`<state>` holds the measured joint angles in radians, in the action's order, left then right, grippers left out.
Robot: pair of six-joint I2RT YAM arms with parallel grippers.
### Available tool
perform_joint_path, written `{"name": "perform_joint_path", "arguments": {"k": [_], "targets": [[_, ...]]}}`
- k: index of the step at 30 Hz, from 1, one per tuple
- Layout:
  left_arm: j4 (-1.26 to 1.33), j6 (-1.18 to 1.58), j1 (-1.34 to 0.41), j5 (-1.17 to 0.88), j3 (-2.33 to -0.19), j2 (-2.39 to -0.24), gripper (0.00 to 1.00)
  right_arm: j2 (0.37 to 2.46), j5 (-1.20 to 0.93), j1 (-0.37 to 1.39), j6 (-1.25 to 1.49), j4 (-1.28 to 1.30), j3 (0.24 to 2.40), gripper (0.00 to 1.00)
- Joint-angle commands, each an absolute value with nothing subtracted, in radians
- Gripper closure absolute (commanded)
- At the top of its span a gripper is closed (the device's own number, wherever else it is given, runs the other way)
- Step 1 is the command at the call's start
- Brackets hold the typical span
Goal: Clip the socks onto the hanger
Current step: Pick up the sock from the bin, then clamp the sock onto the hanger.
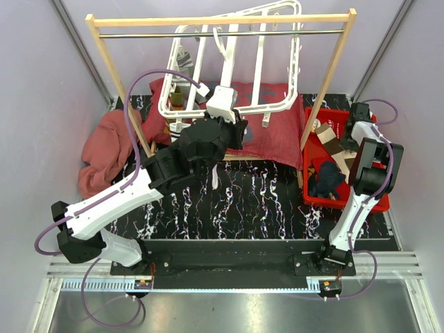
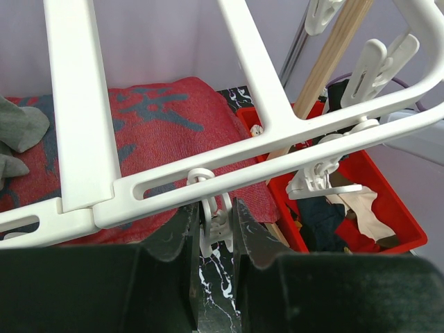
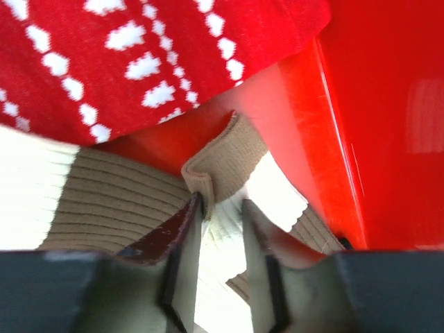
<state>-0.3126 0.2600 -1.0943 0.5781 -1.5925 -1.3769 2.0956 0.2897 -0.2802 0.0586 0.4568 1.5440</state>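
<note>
The white hanger [image 1: 259, 66] hangs tilted from the wooden rail. My left gripper [image 1: 238, 127] is at its lower edge, shut on a small white dangling clip [image 2: 216, 222] under the hanger's cross bar [image 2: 76, 104]. My right gripper [image 1: 347, 149] is down in the red bin, shut on a fold of a beige and white striped sock [image 3: 229, 163]. A navy sock [image 1: 326, 179] lies in the bin. A striped sock [image 1: 184, 61] hangs at the hanger's left side. A grey sock [image 2: 21, 128] hangs there too.
The wooden rail frame [image 1: 222, 19] stands across the back. A red cloth [image 1: 274, 135] is draped under the hanger, and another [image 1: 104, 149] is heaped at the left. The red bin [image 1: 380, 201] at the right holds several socks, one red with white marks [image 3: 139, 55].
</note>
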Motion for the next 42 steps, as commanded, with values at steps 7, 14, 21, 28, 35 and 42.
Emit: {"name": "perform_joint_path", "arguments": {"k": [7, 14, 21, 28, 35, 42], "targets": [[-0.268, 0.25, -1.094, 0.557, -1.58, -1.342, 1.0, 2.014, 0.224, -0.313, 0.112, 0.417, 1.517, 0.98], [-0.261, 0.239, -1.094, 0.571, -1.575, -1.333, 1.0, 1.847, 0.215, -0.313, 0.161, 0.434, 1.486, 1.0], [-0.244, 0.235, -1.094, 0.569, -1.557, -1.321, 1.0, 1.671, 0.151, -0.311, 0.228, 0.462, 1.416, 0.99], [-0.238, 0.23, -1.092, 0.569, -1.563, -1.309, 1.0, 1.406, -0.119, -0.302, 0.348, 0.408, 1.302, 1.0], [-0.252, 0.252, -1.094, 0.571, -1.577, -1.296, 1.0, 1.155, -0.256, -0.157, 0.391, 0.264, 1.145, 1.0], [-0.253, 0.258, -1.094, 0.583, -1.603, -1.313, 1.0, 0.939, -0.362, -0.017, 0.385, 0.16, 1.034, 1.0]]}}
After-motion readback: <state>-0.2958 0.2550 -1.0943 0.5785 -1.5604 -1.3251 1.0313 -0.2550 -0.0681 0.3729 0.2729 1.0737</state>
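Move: The right hand is down in the bin near its right wall, half-open fingers around the cuff of a brown-and-white striped sock, whose middle lies about 3 cm back, 2 cm left and 2 cm lower. The red patterned sock lies about 8 cm ahead and 7 cm left, the navy sock roughly 16 cm back and 11 cm left, both a few centimetres lower. From the left hand the striped sock lies some 50 cm right, 17 cm ahead and 40 cm below. The right fingers close fully on the cuff of the striped sock while the hand edges about 1 cm to the right, then it lifts almost straight up out of the bin before swinging left towards the hanger and drawing back, ending some 28 cm higher, 21 cm left and 10 cm nearer the base. On the way the wrist tips up about 40 degrees and turns counter-clockwise so the fingers come to point nearly level and forward, keeping the sock pinched, while the left fingers keep their hold on the hanger and ease it up and left a centimetre or so. ##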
